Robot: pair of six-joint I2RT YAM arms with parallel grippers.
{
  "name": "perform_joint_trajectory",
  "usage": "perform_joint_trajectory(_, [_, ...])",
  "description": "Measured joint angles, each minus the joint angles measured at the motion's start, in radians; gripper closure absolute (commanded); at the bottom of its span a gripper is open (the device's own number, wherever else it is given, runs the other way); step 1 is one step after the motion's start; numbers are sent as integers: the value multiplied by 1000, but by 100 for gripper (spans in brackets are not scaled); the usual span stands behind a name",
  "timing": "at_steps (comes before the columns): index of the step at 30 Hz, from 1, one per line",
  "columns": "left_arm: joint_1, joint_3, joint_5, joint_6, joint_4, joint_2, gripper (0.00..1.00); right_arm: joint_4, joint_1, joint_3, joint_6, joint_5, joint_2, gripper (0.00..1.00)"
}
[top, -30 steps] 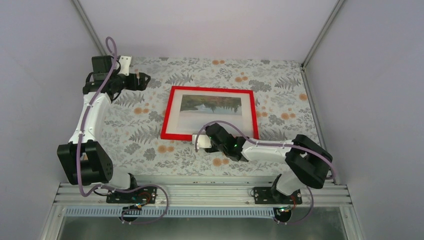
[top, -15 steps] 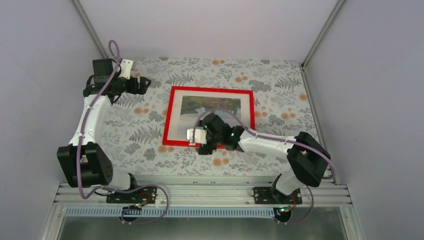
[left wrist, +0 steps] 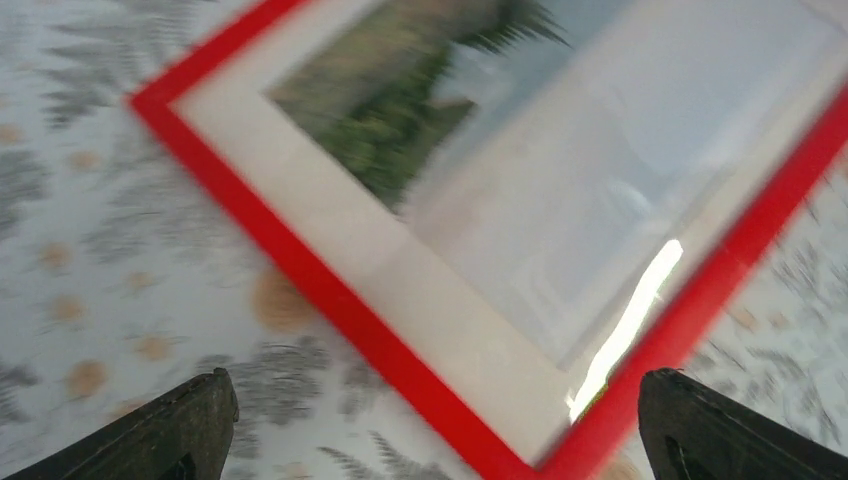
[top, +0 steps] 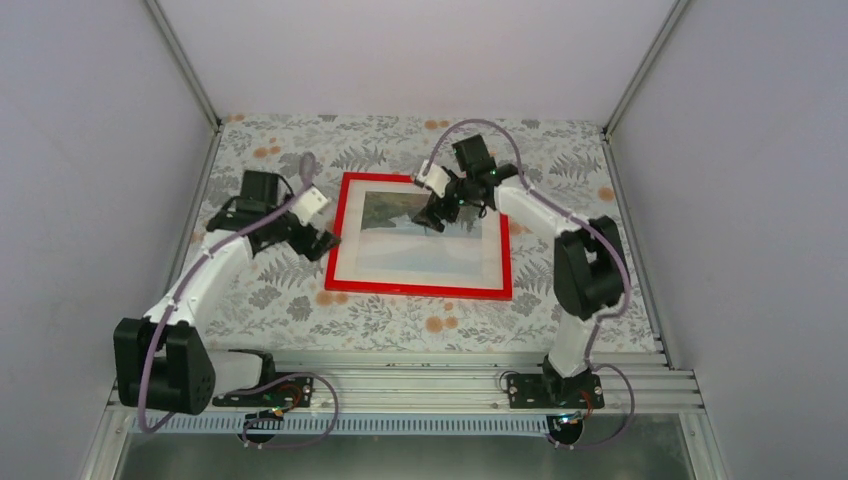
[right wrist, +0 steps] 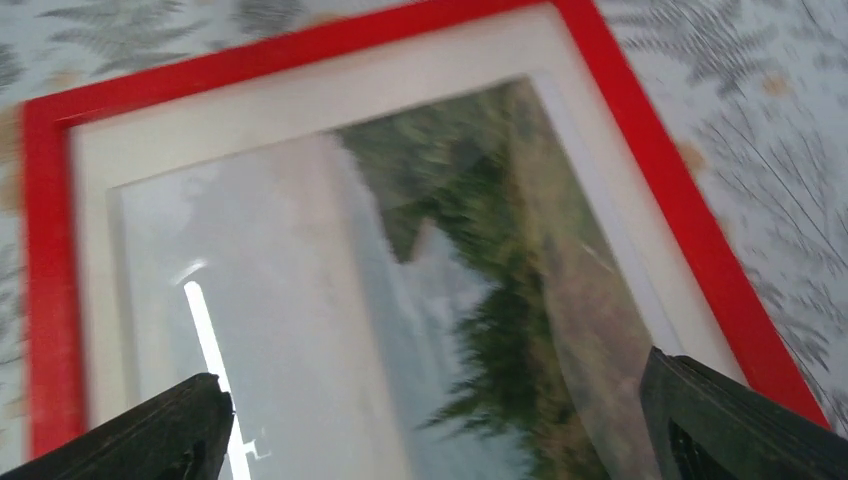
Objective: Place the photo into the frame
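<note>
The red frame (top: 420,292) lies flat in the middle of the table. The landscape photo (top: 400,210) shows behind its pane, inside a white mat border (top: 345,262). My left gripper (top: 325,243) hovers open at the frame's left edge. In the left wrist view a corner of the frame (left wrist: 340,310) and the blurred photo (left wrist: 400,130) lie beyond that gripper (left wrist: 445,425). My right gripper (top: 435,215) hangs open over the far part of the pane. Its own view looks down on the photo (right wrist: 500,250) and frame (right wrist: 680,200), with nothing between its fingers (right wrist: 180,430).
A floral cloth (top: 560,170) covers the table. Grey walls close in the left, back and right sides. A metal rail (top: 400,385) with both arm bases runs along the near edge.
The right gripper has left the frame's near edge, opened wide and swung to its far side. The left arm came from the far-left corner to the frame's left edge.
</note>
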Motion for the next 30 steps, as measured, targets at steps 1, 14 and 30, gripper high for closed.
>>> perform_joint_trajectory(1, [-31, -24, -10, 16, 1, -14, 0, -20, -31, 42, 6, -18, 48, 0])
perform_joint_trajectory(14, [-385, -364, -325, 214, 130, -122, 0, -211, -288, 623, 104, -140, 562, 0])
perform_joint_trajectory(30, [-509, -452, -681, 229, 505, 41, 0, -262, -366, 636, 117, -223, 655, 0])
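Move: The frame lies flat with the photo in it. Its near-left corner is about 2 cm back and 2 cm right of the left hand, some 15 cm below; the photo's middle is roughly 12 cm ahead and 24 cm right of that hand. For the right hand, the target part of the far edge is about 17 cm ahead, 11 cm right and 14 cm down. The far-right corner lies some 16 cm ahead, 21 cm right, the photo about 7 cm straight ahead. Down and back, a little right, the left hand sinks some 10 cm outside the frame's near-left corner, then reverses forward about 4 cm, rolling its left side up, with open fingers around the corner, pushing it. The right hand sweeps forward some 16 cm, right and down, turning clockwise, to straddle the far edge, fingers open. ##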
